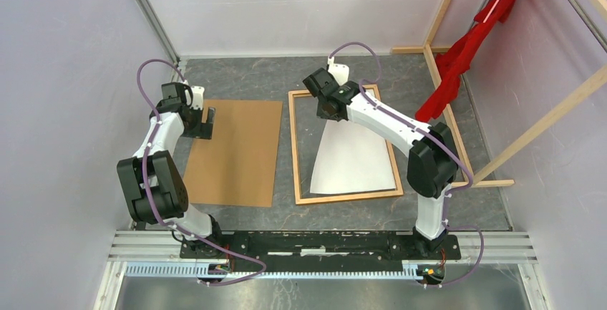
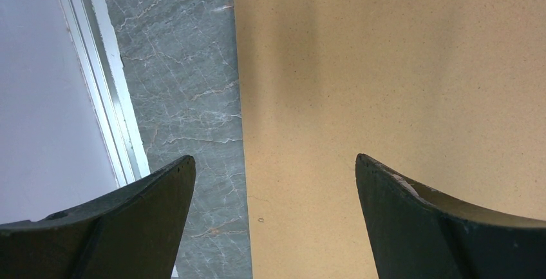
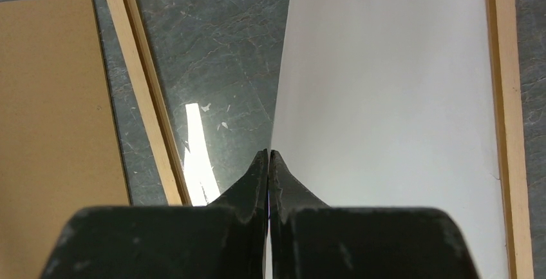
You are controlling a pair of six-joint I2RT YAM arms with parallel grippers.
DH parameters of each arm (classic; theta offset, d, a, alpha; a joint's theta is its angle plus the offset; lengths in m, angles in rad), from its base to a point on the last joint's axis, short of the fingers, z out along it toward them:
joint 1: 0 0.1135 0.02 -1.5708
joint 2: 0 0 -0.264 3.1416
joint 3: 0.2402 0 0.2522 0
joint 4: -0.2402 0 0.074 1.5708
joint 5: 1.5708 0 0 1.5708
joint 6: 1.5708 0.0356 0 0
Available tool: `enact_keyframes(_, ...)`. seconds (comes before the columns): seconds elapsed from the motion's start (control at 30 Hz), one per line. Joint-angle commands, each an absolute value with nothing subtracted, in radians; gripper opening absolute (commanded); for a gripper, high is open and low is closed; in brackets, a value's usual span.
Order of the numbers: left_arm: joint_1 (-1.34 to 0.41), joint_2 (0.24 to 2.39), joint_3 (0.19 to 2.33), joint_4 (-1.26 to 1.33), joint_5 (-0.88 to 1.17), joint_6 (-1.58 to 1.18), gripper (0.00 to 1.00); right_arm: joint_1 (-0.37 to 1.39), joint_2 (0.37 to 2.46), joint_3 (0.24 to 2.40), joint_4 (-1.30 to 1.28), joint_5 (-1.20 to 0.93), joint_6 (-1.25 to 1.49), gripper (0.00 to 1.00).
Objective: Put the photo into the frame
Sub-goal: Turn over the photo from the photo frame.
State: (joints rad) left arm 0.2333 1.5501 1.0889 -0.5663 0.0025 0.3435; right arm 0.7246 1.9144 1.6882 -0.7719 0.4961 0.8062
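Observation:
The photo (image 1: 354, 160) shows only its plain white back. Its near edge rests inside the frame (image 1: 295, 152), a thin orange-brown wooden rectangle lying flat on the grey table. The left side is lifted and bowed. My right gripper (image 1: 328, 113) is shut on the left edge. In the right wrist view the fingertips (image 3: 268, 153) pinch the photo (image 3: 386, 98) along its left edge, between the frame's rails (image 3: 145, 98). My left gripper (image 1: 209, 120) hovers open, its jaws wide apart and empty (image 2: 275, 160), over the left edge of the brown backing board (image 2: 386, 66).
The backing board (image 1: 236, 152) lies flat to the left of the frame. A glossy clear sheet (image 3: 199, 144) glints inside the frame beside the photo. Pale wooden beams with red cloth (image 1: 465, 52) stand at the right. An aluminium rail (image 2: 109, 86) and wall border the left.

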Motion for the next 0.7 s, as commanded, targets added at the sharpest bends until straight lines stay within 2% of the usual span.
enact_keyframes(0.0, 0.231, 1.523, 1.084, -0.535, 0.002, 0.403, 1.00, 0.720, 1.942, 1.693, -0.750, 0.500, 0.784, 0.00)
enact_keyframes(0.03, 0.229, 1.521, 1.084, -0.534, 0.002, 0.403, 1.00, 0.720, 1.947, 1.695, -0.748, 0.491, 0.781, 0.00)
enact_keyframes(0.1, 0.229, 1.518, 1.086, -0.535, 0.002, 0.402, 1.00, 0.721, 1.957, 1.701, -0.741, 0.473, 0.770, 0.07)
enact_keyframes(0.23, 0.230, 1.513, 1.089, -0.535, 0.002, 0.405, 1.00, 0.720, 1.962, 1.701, -0.724, 0.449, 0.749, 0.37)
enact_keyframes(0.3, 0.230, 1.512, 1.089, -0.536, 0.003, 0.406, 1.00, 0.720, 1.960, 1.700, -0.712, 0.438, 0.738, 0.61)
enact_keyframes(0.47, 0.230, 1.508, 1.084, -0.535, 0.002, 0.407, 1.00, 0.720, 1.946, 1.691, -0.689, 0.425, 0.725, 0.93)
enact_keyframes(0.5, 0.230, 1.507, 1.083, -0.535, 0.003, 0.408, 1.00, 0.720, 1.944, 1.689, -0.682, 0.422, 0.719, 0.98)
enact_keyframes(0.67, 0.230, 1.508, 1.083, -0.535, -0.021, 0.413, 1.00, 0.720, 1.926, 1.666, -0.647, 0.403, 0.698, 0.98)
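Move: The right hand holds the left edge of the photo near its far end, over the frame. The frame's middle is about 7 cm to the right, 6 cm back and 12 cm below; its left bar runs roughly 10 cm to the left, level with the hand. The brown backing board's middle lies some 31 cm left and 9 cm back. From the idle left hand, the frame's middle is about 50 cm right, 5 cm back and 6 cm down. The right hand, still pinching the photo's left edge at first, sinks about 2.5 cm towards the frame and early in the descent begins spreading its fingers from shut to wide open, letting go of the sheet. As they open it drifts some 2 cm left towards the frame's left bar, levelling off while the wrist turns slightly counter-clockwise, and ends with open fingers above the photo. ##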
